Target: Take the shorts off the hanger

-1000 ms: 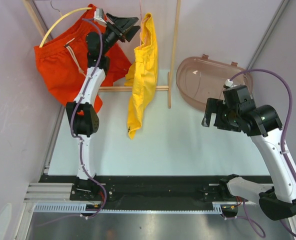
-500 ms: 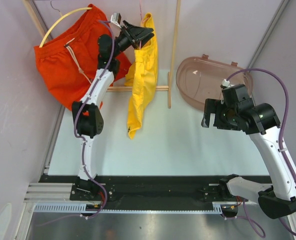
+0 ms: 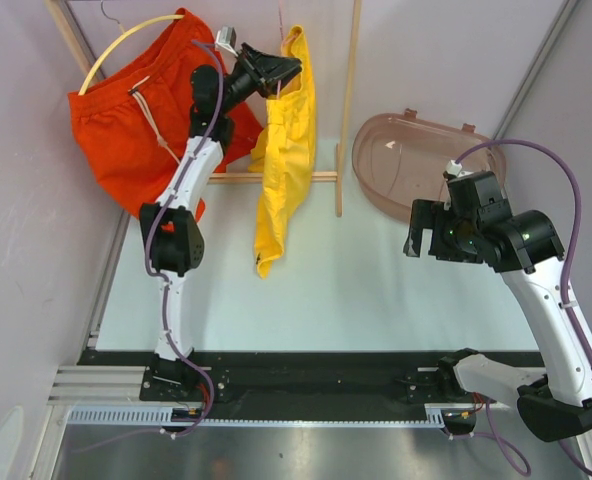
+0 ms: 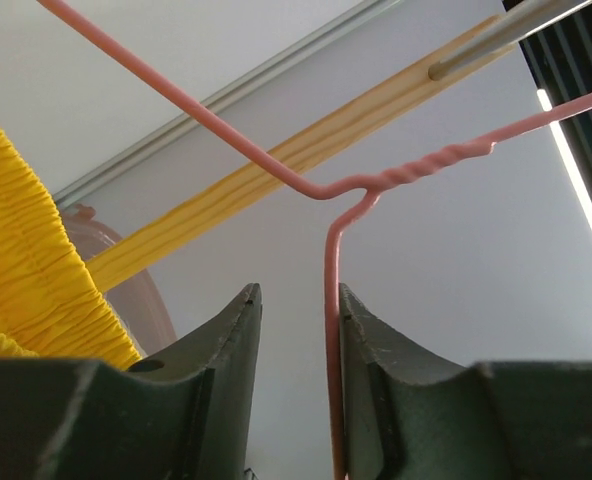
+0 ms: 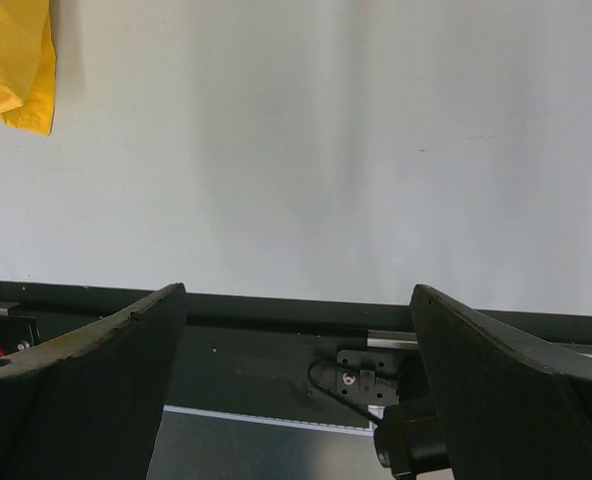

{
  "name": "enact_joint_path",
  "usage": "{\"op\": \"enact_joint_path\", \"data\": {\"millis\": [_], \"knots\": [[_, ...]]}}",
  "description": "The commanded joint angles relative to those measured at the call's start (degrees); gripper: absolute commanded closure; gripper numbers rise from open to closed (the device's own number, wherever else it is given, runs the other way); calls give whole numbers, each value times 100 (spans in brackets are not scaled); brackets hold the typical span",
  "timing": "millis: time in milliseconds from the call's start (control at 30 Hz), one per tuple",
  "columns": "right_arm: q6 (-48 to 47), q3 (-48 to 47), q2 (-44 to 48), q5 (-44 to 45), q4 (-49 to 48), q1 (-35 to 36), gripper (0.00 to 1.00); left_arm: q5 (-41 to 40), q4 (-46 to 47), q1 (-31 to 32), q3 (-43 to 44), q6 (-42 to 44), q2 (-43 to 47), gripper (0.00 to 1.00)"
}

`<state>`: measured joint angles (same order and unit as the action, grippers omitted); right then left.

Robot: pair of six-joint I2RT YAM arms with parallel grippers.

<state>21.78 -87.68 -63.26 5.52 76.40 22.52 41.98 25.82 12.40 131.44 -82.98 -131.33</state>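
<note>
The yellow shorts [image 3: 286, 150] hang from a thin pink wire hanger [image 4: 328, 300] on the wooden rack. The orange-red shorts [image 3: 126, 130] with a pale drawstring hang at the far left on a yellow hanger [image 3: 126, 40]. My left gripper [image 3: 286, 72] is up at the top of the yellow shorts. In the left wrist view its jaws [image 4: 298, 290] stand narrowly apart around the hanger's upright wire. The wire lies against the right finger [image 4: 376, 360], with a gap to the left one. My right gripper [image 3: 421, 228] hovers wide open over the table at the right, holding nothing [image 5: 296, 300].
A brown translucent bin [image 3: 416, 160] lies at the back right. The wooden rack's post [image 3: 348, 100] and crossbar [image 3: 226, 177] stand behind the shorts. A hem of the yellow shorts [image 5: 21, 60] shows at the top left of the right wrist view.
My left gripper shifted slightly right at the pink hanger above the yellow shorts, and its jaws narrowed around the wire. The right arm stayed put.
</note>
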Motion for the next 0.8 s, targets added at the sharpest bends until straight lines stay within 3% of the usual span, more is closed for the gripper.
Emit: {"op": "enact_joint_path", "data": {"millis": [0, 133, 267, 600, 767], "knots": [[-121, 14, 121, -60, -55, -29, 0, -102, -367, -98, 154, 361, 398, 64], [-121, 5, 113, -95, -81, -38, 0, -75, -482, -115, 251, 423, 432, 77], [-113, 5, 86, -148, -90, -38, 0, -137, -762, -124, 417, 581, 511, 99], [-165, 23, 16, -314, -196, -29, 0, -243, -930, -124, 681, 669, 916, 100], [-218, 84, 25, -437, -284, -37, 0, -14, -327, -142, 682, 827, 987, 100]]}}
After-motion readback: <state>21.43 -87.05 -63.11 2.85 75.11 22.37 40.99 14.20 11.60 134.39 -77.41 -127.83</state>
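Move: The pink hanger's near shoulder wire already runs between the left hand's half-open fingers, practically at the hand point. The yellow shorts hang from it, their middle some 18 cm below, 2 cm back and 3 cm to the right; the red shorts' middle is about 25 cm left, level in reach and 12 cm lower. From the right hand the hanger wire lies roughly 35 cm ahead, 25 cm left and 16 cm up. The left fingers shut on the pink hanger's wire, pinching it while the hand eases up about 2 cm and slightly left. ##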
